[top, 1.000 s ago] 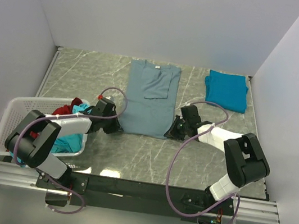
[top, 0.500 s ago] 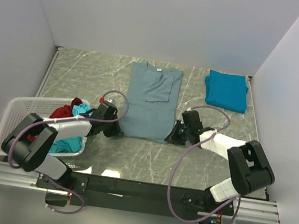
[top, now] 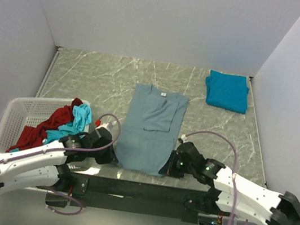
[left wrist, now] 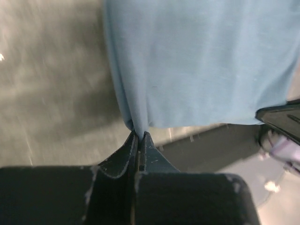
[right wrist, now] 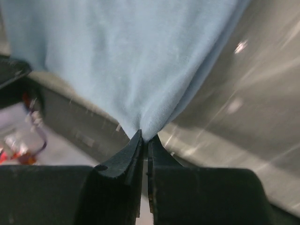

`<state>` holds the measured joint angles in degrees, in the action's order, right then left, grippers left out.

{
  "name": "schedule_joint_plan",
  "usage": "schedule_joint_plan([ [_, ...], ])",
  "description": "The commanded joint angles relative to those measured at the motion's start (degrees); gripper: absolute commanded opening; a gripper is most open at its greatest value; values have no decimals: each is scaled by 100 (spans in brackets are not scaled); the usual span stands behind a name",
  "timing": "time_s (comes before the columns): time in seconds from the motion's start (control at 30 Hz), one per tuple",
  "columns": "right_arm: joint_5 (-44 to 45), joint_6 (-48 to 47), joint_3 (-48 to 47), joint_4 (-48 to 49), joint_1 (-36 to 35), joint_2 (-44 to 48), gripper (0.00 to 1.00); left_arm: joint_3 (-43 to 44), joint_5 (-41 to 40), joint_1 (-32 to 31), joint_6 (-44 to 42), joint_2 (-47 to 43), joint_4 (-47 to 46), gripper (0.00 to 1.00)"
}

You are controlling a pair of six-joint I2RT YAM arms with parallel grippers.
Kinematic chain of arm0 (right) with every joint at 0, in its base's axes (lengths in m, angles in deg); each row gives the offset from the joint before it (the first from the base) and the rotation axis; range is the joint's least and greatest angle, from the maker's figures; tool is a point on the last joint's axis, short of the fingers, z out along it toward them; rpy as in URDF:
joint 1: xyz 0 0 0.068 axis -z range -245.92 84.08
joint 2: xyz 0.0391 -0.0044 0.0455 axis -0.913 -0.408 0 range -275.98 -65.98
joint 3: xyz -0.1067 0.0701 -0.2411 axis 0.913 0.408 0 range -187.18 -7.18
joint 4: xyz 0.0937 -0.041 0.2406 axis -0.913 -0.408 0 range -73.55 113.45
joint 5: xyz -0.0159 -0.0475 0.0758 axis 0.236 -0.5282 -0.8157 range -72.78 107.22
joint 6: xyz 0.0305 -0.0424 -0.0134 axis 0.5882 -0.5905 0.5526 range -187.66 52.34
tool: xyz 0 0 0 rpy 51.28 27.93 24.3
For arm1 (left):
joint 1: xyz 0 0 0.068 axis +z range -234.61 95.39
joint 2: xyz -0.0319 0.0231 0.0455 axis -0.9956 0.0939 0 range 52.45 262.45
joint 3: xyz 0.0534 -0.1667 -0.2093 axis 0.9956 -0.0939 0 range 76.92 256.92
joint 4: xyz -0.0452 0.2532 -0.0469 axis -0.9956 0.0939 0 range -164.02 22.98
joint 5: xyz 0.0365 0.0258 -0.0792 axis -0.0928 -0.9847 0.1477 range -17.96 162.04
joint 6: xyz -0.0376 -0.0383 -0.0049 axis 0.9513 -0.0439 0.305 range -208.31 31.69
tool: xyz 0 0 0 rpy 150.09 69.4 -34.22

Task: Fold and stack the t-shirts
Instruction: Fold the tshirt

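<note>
A long grey-blue t-shirt [top: 150, 128] lies lengthwise on the marble table [top: 87, 74], its sleeves folded inward and its hem at the near edge. My left gripper [top: 113, 158] is shut on the hem's left corner [left wrist: 136, 123]. My right gripper [top: 167, 168] is shut on the hem's right corner [right wrist: 149, 127]. Both wrist views show the cloth [left wrist: 197, 61] stretching away from the pinched corners. At the back right rests a folded teal-blue t-shirt [top: 227, 91]. A red t-shirt [top: 41, 129] and a turquoise t-shirt [top: 77, 119] hang over the basket's rim.
The white lattice laundry basket [top: 15, 114] stands at the near left beside the left arm. Both arms lie low along the table's front edge, above the black base rail [top: 137, 193]. White walls close in the table on three sides.
Both grippers have drawn the grey-blue t-shirt toward the near edge; its collar has left the back of the table. The arms now stretch low along the front.
</note>
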<state>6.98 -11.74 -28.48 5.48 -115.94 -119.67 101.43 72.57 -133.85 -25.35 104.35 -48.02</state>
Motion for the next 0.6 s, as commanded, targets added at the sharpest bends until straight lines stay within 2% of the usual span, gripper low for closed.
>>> schedule_joint_plan([
  [0.0, 145, 876, 30, -258, -516, 595, 0, 53, -98, -358, 638, -652, 827, 1],
  [0.13, 391, 947, -207, -847, -947, 921, 0, 377, -167, -771, 902, -1050, 1152, 1],
  [0.27, 522, 711, -409, -988, -975, 1071, 0, 818, -738, -834, 754, -1059, 1434, 1],
  [0.3, 784, 614, -497, -1041, -966, 1080, 0, 888, -843, -834, 649, -1016, 1391, 1],
  [0.47, 1708, -27, -1665, -2110, -694, 589, 0, 1714, -1854, -834, 165, -515, 1320, 1],
  [0.53, 1893, -256, -1981, -2245, -457, 413, 0, 2020, -2082, -834, -20, -199, 1241, 1],
  [0.57, 1894, -501, -2062, -2237, -317, 377, 0, 2127, -2484, -834, -29, -102, 1267, 1],
])
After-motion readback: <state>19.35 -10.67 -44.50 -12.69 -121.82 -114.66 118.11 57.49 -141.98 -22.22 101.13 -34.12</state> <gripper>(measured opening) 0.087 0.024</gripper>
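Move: Both hands already pinch the hem corners of the grey-blue t-shirt, about 4 cm above the table. From the left hand its collar lies some 34 cm ahead and 16 cm right; from the right hand, about 36 cm ahead and 5 cm left. The folded blue shirt is roughly 42 cm ahead and 22 cm right of the right hand; the basket's middle is about 10 cm ahead and 34 cm left of the left hand. Still pinching the hem corners, both hands rise some 8 cm, first drawing back, then swinging towards the collar. ##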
